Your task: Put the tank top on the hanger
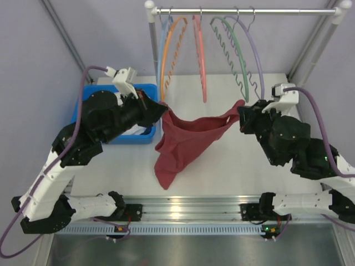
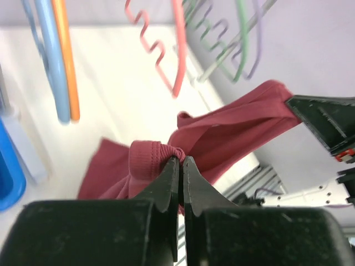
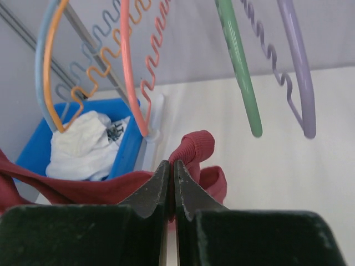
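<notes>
The maroon tank top (image 1: 183, 141) hangs stretched between my two grippers above the table, its body drooping free in the air. My left gripper (image 1: 162, 106) is shut on one ribbed strap (image 2: 150, 158); my right gripper (image 1: 242, 112) is shut on the other strap (image 3: 197, 147). In the left wrist view the left gripper (image 2: 181, 159) pinches the strap's fold, and in the right wrist view the right gripper (image 3: 171, 163) does the same. The lavender hanger (image 1: 254, 47) hangs on the rail at the far right, behind and above the right gripper. It also shows overhead in the right wrist view (image 3: 297, 61).
A metal rail (image 1: 244, 10) at the back carries blue (image 1: 162, 50), orange (image 1: 173, 44), salmon (image 1: 201, 55) and green (image 1: 233, 41) hangers. A blue bin (image 1: 145, 136) with a white cloth (image 3: 83, 147) stands behind the left arm.
</notes>
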Robot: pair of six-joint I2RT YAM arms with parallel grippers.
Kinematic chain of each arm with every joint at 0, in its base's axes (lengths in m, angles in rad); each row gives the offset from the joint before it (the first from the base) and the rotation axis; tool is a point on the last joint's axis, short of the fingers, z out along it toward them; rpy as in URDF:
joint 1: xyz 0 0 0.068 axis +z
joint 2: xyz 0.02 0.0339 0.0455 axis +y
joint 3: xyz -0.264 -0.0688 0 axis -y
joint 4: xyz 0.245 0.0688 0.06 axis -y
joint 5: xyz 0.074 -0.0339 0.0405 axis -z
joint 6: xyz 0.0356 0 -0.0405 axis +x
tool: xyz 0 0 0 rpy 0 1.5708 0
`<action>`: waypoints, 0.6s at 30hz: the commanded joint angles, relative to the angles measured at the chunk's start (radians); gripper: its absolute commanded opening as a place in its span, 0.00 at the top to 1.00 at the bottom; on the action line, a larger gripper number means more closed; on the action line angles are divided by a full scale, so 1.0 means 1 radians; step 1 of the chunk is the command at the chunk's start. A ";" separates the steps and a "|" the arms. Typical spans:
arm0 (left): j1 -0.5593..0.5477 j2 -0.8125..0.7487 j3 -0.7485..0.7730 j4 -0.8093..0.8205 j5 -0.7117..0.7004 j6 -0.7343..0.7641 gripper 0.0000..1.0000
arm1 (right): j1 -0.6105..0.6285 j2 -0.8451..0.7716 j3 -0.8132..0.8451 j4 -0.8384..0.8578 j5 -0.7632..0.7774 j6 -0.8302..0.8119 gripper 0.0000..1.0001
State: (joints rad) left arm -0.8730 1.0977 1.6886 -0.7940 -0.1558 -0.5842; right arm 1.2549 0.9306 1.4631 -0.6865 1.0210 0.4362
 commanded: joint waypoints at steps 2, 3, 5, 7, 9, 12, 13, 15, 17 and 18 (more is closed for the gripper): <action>0.000 0.103 0.256 -0.086 -0.025 0.112 1.00 | 0.014 0.036 0.123 0.198 0.068 -0.246 1.00; 0.000 0.122 0.291 -0.102 -0.034 0.119 1.00 | 0.012 0.040 0.137 0.229 0.071 -0.264 1.00; 0.002 0.161 0.348 -0.137 -0.048 0.135 1.00 | 0.012 0.057 0.173 0.243 0.083 -0.298 1.00; 0.002 0.171 0.364 -0.145 -0.079 0.142 1.00 | 0.012 0.076 0.189 0.252 0.100 -0.327 1.00; 0.000 0.166 0.349 -0.148 -0.108 0.142 1.00 | 0.012 0.085 0.184 0.252 0.106 -0.335 1.00; 0.000 0.142 0.248 -0.137 -0.111 0.118 1.00 | 0.012 0.086 0.142 0.210 0.116 -0.280 1.00; 0.000 0.116 0.161 -0.129 -0.108 0.095 1.00 | 0.012 0.088 0.126 0.181 0.122 -0.245 1.00; 0.000 0.074 0.033 -0.082 -0.099 0.064 1.00 | 0.012 0.079 0.045 0.079 0.122 -0.106 1.00; 0.002 0.007 -0.178 -0.033 -0.059 0.009 1.00 | 0.011 0.045 -0.086 -0.008 0.099 0.070 1.00; 0.002 -0.013 -0.247 -0.008 -0.042 -0.017 1.00 | 0.011 0.030 -0.139 -0.031 0.084 0.135 1.00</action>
State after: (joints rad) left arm -0.8730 1.1435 1.6138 -0.8585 -0.2359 -0.5259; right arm 1.2545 0.9810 1.4551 -0.5575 1.1164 0.3271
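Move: Both hands already hold the tank top, stretched between them. The bare table it will be lowered onto is about 35 cm below, 5 cm back, and 12 cm to the left hand's right and the right hand's left. From the left hand, the red hanger is some 16 cm ahead and 13 cm right, about level; the blue bin is roughly 16 cm ahead, 23 cm left, 32 cm down. The green hanger is about 16 cm ahead of the right hand, 3 cm left, level. Still pinching the tank top, both hands rise some 6 cm, then drop again, the left about 12 cm. ##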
